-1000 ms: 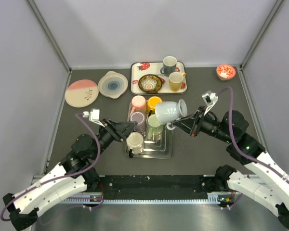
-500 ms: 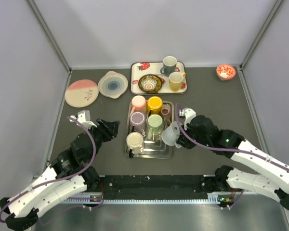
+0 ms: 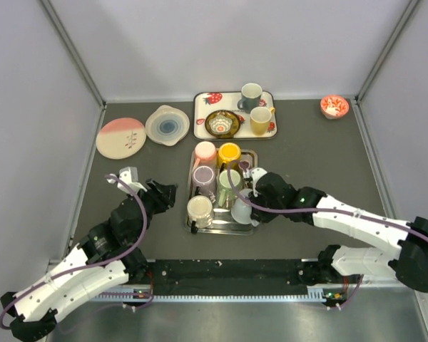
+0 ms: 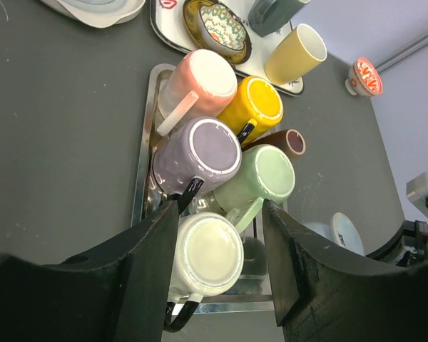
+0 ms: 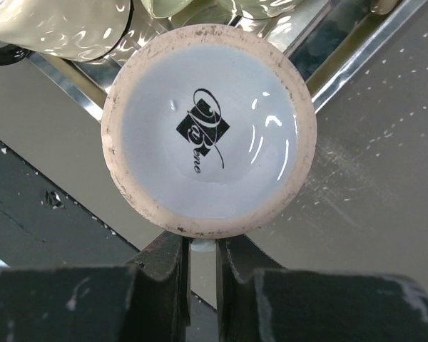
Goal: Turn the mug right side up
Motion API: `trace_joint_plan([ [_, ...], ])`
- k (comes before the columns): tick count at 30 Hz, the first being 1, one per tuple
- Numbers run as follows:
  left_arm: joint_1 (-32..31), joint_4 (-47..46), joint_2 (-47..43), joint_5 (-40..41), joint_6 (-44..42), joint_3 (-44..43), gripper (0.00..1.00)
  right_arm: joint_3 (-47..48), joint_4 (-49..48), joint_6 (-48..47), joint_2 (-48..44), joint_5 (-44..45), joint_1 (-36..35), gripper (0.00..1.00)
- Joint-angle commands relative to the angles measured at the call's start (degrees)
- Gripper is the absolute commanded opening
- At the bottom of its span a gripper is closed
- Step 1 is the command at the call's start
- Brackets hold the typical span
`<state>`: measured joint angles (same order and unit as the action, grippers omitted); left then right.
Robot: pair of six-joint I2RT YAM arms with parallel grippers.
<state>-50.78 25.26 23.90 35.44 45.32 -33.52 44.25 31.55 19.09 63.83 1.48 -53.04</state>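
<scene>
The pale blue mug (image 3: 240, 211) is at the front right corner of the metal tray (image 3: 221, 229). Its base is turned up, and the printed bottom (image 5: 208, 128) fills the right wrist view. My right gripper (image 3: 254, 201) is shut on the mug's handle (image 5: 203, 246), which is pinched between the two fingers below the base. I cannot tell whether the mug rests on anything. My left gripper (image 3: 165, 193) hangs open left of the tray with nothing in it. In the left wrist view its fingers frame a cream mug (image 4: 207, 253), and the pale blue mug (image 4: 339, 231) shows to the right.
The tray holds upside-down mugs: pink (image 3: 205, 152), yellow (image 3: 229, 152), purple (image 3: 203, 177), green (image 3: 230, 180) and cream (image 3: 199, 210). Behind it a patterned tray (image 3: 200, 127) carries a bowl and two upright mugs. Two plates (image 3: 120, 137) lie back left and a small red bowl (image 3: 334, 107) back right.
My right arm has brought the mug down from above the tray to its front right corner, with the base now turned up. My left gripper has drawn back to the left, away from the cream mug.
</scene>
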Motion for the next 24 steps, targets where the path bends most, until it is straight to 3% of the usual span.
trace_joint_plan([
  [1, -0.19, 0.06, -0.87, 0.68, 0.12, 0.65, 0.56, 1.72, -8.34, 0.07, 3.39, -0.42, -1.28, 0.0],
  [21, -0.19, 0.93, -1.93, 1.03, 0.64, 3.19, 0.57, 2.86, -10.9, -0.29, 13.68, 0.81, -4.09, 0.0],
  [23, -0.19, 1.2, -2.28, 1.03, 0.73, 3.54, 0.57, 2.6, -10.46, 0.07, 13.69, 0.98, -4.18, 0.06],
  [24, -0.1, 1.37, -2.54, 1.12, 0.73, 3.63, 0.57, 2.51, -10.28, 0.07, 13.34, 1.07, -4.18, 0.13],
])
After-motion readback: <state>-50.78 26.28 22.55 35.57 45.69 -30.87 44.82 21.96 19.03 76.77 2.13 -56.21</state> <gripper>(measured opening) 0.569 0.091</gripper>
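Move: The light blue mug, bottom up, hangs from the right gripper by its handle. It is bound for the free near-right corner of the metal tray, about 5 cm ahead of that hand, 8 cm to its left and 8 cm below. The cream mug stands 19 cm left and 4 cm ahead of the hand, the green mug 15 cm ahead and 9 cm left. From the left hand the corner lies 22 cm right, 2 cm back and 20 cm down. Keep the right fingers shut on the light blue mug's handle and lower the upturned mug about 4 cm into the tray's near-right corner, already easing left as it sinks. Once down, carry on left at that height towards the cream mug, about 3.5 cm leftward in all, with the wrist hardly turning. ##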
